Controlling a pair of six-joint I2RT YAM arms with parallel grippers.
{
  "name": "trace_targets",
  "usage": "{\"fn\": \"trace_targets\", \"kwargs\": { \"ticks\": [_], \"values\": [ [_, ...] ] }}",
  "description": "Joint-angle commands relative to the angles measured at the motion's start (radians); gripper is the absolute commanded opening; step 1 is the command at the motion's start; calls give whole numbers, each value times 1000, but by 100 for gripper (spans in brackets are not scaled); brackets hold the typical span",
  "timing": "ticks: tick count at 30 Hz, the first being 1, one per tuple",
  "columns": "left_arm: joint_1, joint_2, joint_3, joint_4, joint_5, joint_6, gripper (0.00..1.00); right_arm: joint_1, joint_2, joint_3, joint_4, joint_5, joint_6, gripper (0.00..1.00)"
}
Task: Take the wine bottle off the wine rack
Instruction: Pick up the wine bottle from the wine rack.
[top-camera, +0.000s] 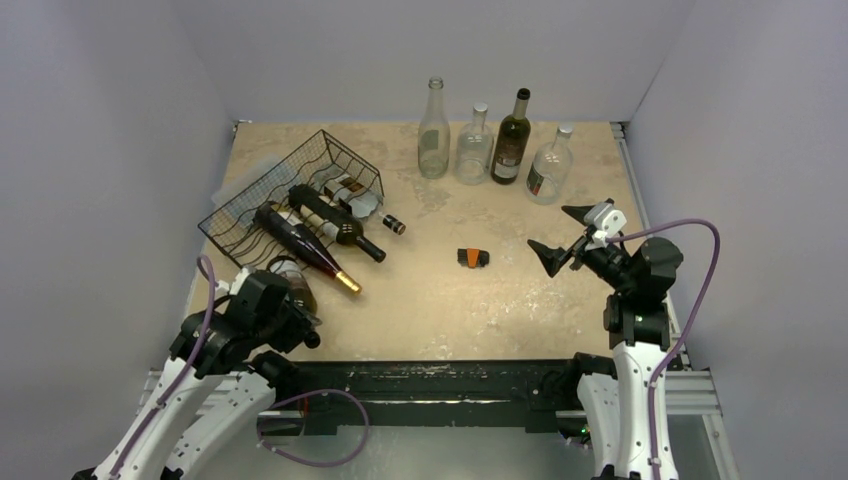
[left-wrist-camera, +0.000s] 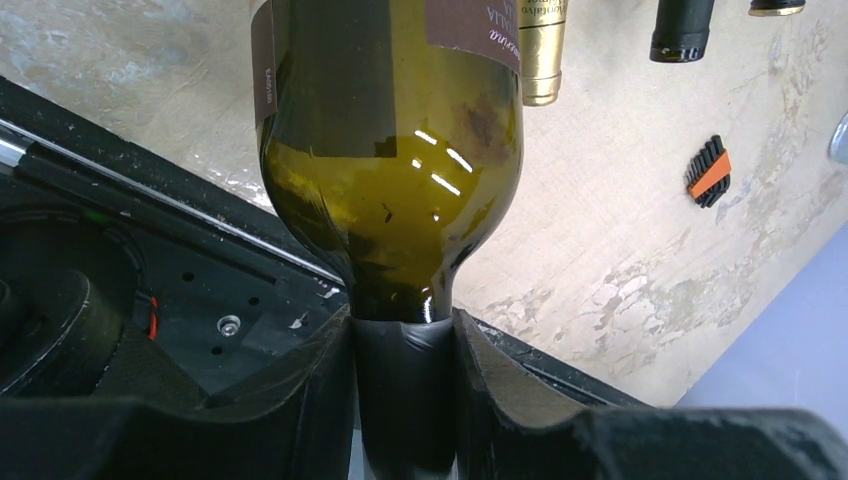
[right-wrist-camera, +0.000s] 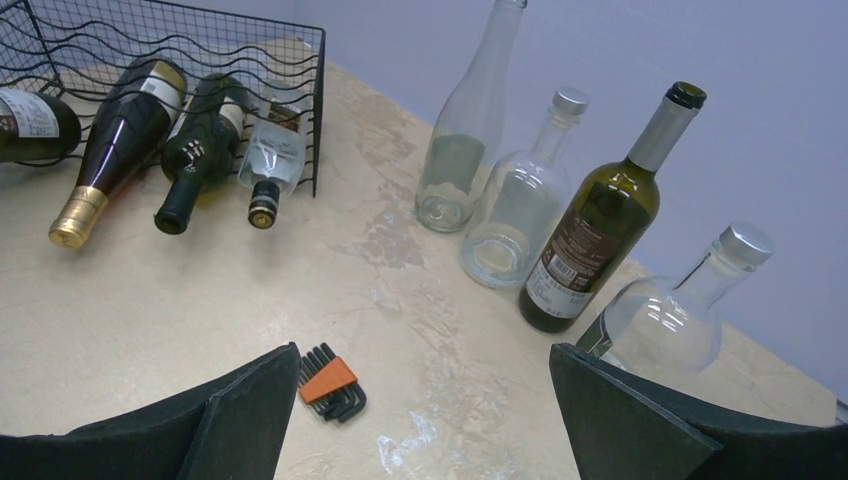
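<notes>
My left gripper (left-wrist-camera: 403, 380) is shut on the black-capped neck of a dark green wine bottle (left-wrist-camera: 390, 150). In the top view this wine bottle (top-camera: 292, 281) lies just in front of the near corner of the black wire wine rack (top-camera: 262, 181), and the left gripper (top-camera: 297, 314) holds it at the table's front left. Whether its base still touches the rack I cannot tell. Other bottles stay in the rack, among them a gold-capped one (top-camera: 305, 243) and a black-capped one (top-camera: 340, 225). My right gripper (top-camera: 565, 236) hovers open and empty at the right, fingers (right-wrist-camera: 240, 410) wide apart.
Several bottles stand at the back: a tall clear one (top-camera: 433, 130), a squat clear one (top-camera: 474, 148), a dark green one (top-camera: 511, 140) and another clear one (top-camera: 550, 167). An orange-and-black hex key set (top-camera: 472, 258) lies mid-table. Walls close in on both sides.
</notes>
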Motion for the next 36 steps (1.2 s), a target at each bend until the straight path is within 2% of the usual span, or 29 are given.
{"fn": "trace_targets", "kwargs": {
  "ticks": [1, 8, 18, 26, 36],
  "values": [
    [-9, 1, 88, 103, 85, -1, 0, 0, -8, 9, 31, -25, 15, 99],
    [-9, 2, 214, -19, 81, 23, 0, 0, -13, 8, 31, -27, 18, 99],
    [-9, 4, 209, -17, 137, 27, 0, 0, -14, 7, 31, -26, 18, 99],
    [-9, 53, 269, -95, 254, 107, 0, 0, -12, 4, 31, -41, 21, 99],
    [-9, 99, 287, -75, 409, 185, 0, 0, -7, -1, 31, -73, 21, 99]
  ]
}}
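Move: The left hand already grips the wine bottle by its foil neck. The bottle's middle lies some 11 cm ahead and 3 cm left of the hand, a few centimetres lower, over the wine rack's front. The rack's middle is about 29 cm ahead and 5 cm left. The gold-capped bottle lies roughly 19 cm straight ahead, the black-capped bottle 25 cm ahead and 7 cm right. From the right hand the held bottle is about 54 cm left, 4 cm back and 15 cm lower. Still pinching the bottle's neck, the left hand first lifts it about 5 cm, easing slightly back, then draws it back and to the right, away from the wine rack, some 5 cm back and 3 cm right in all. As it withdraws, the wrist turns about 15 degrees clockwise, and the fingers keep their grip. ##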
